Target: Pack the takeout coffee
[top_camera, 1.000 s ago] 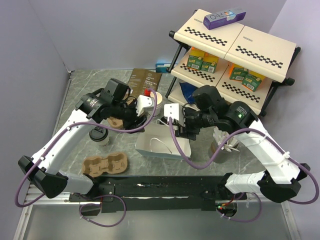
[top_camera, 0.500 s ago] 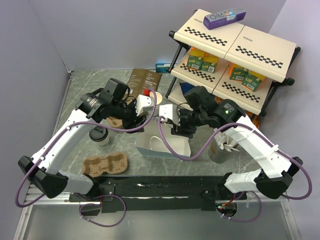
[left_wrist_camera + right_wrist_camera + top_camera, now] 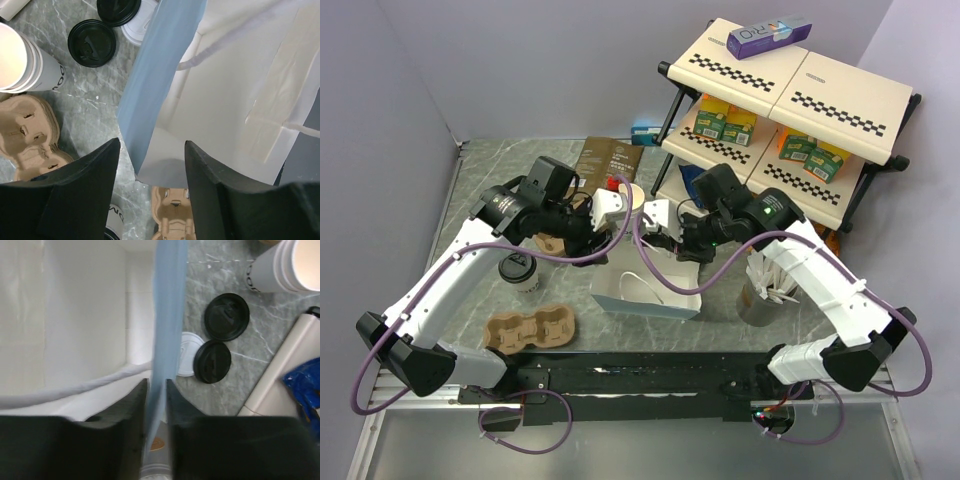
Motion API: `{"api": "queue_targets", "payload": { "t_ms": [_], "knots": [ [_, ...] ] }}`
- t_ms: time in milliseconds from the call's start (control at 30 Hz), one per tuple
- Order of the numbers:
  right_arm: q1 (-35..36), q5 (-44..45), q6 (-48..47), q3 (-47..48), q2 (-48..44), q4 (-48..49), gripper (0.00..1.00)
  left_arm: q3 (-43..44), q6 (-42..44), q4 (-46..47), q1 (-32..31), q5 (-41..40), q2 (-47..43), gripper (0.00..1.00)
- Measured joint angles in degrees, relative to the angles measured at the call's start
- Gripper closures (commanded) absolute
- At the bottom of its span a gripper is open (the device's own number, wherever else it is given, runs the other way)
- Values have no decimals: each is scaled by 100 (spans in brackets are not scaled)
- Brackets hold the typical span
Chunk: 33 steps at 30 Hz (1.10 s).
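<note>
A white takeout coffee cup with a black lid (image 3: pixel 520 272) stands on the table left of the paper bag (image 3: pixel 645 308); its printed side shows low in the left wrist view (image 3: pixel 117 219). The bag is blue outside and white inside, and stands with its mouth up. My right gripper (image 3: pixel 665 232) (image 3: pixel 156 382) is shut on the bag's blue wall (image 3: pixel 169 305). My left gripper (image 3: pixel 610 222) (image 3: pixel 152 145) is open and straddles a corner of the bag (image 3: pixel 165 165) without pinching it.
Two black lids (image 3: pixel 91 42) (image 3: pixel 227 316) and a white lid (image 3: pixel 187 360) lie beside a stack of open white cups (image 3: pixel 25 65) (image 3: pixel 287 265). Brown pulp carriers (image 3: pixel 532 330) (image 3: pixel 30 137) sit at front left. A dark pouch (image 3: pixel 605 160), a shelf rack (image 3: pixel 790 100) and a metal pot (image 3: pixel 765 295) stand around.
My right gripper has moved left to the bag's far rim and closed on its wall. The bag's mouth has shifted slightly. The left arm has stayed put.
</note>
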Motion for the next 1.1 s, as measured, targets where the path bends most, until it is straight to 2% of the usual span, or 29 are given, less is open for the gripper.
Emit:
{"api": "queue_targets", "payload": {
  "t_ms": [33,100,167,233,333,500,567,667,867,1100],
  "knots": [
    [0,-50,-2,9,13,-39,80,0,-2,4,7,-2,0,30],
    [0,-144,2,44,59,-120,92,9,-24,4,22,-39,0,25],
    [0,-197,2,105,105,-175,100,98,-81,-2,44,-168,0,14],
    [0,-229,9,205,146,-203,100,245,-116,11,92,-363,-28,1],
    [0,-240,83,299,146,-201,100,319,-74,129,339,-807,-363,1],
    [0,-201,339,280,118,-122,100,269,505,-221,1381,-1316,-1342,1],
    [0,-173,468,275,111,-74,100,-17,675,-422,1720,-1451,-1709,1],
    [0,-48,697,275,111,59,100,-743,734,-592,1880,-1698,-2031,1],
    [0,249,1038,337,173,376,100,-2146,170,-546,2127,-2374,-1576,1],
    [0,339,1231,446,415,608,100,-2297,-446,-282,2343,-2507,-1556,1]
  ]
}}
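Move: From the left gripper, the lidded coffee cup stands about 18 cm left, 6 cm ahead and 21 cm below. The front cup tray is about 17 cm left, 6 cm back and 24 cm below; the bag's middle is 10 cm right, straight across and 12 cm down. From the right gripper, with the bag's right rim between its fingers, the bag's middle is 8 cm left, level front to back and 12 cm below; the black lids are about 15 cm ahead, straight out and 26 cm below. Open the left gripper fully and swing it about 19 cm left, away from the bag's left corner, rising over an arc and then dropping to finish 9 cm lower, just short of the lidded cup; turn it some 40 degrees counter-clockwise and point it more steeply down. Meanwhile shut the right fingers to pinch the bag's right rim, then carry it about 3 cm forward and 2 cm left. ##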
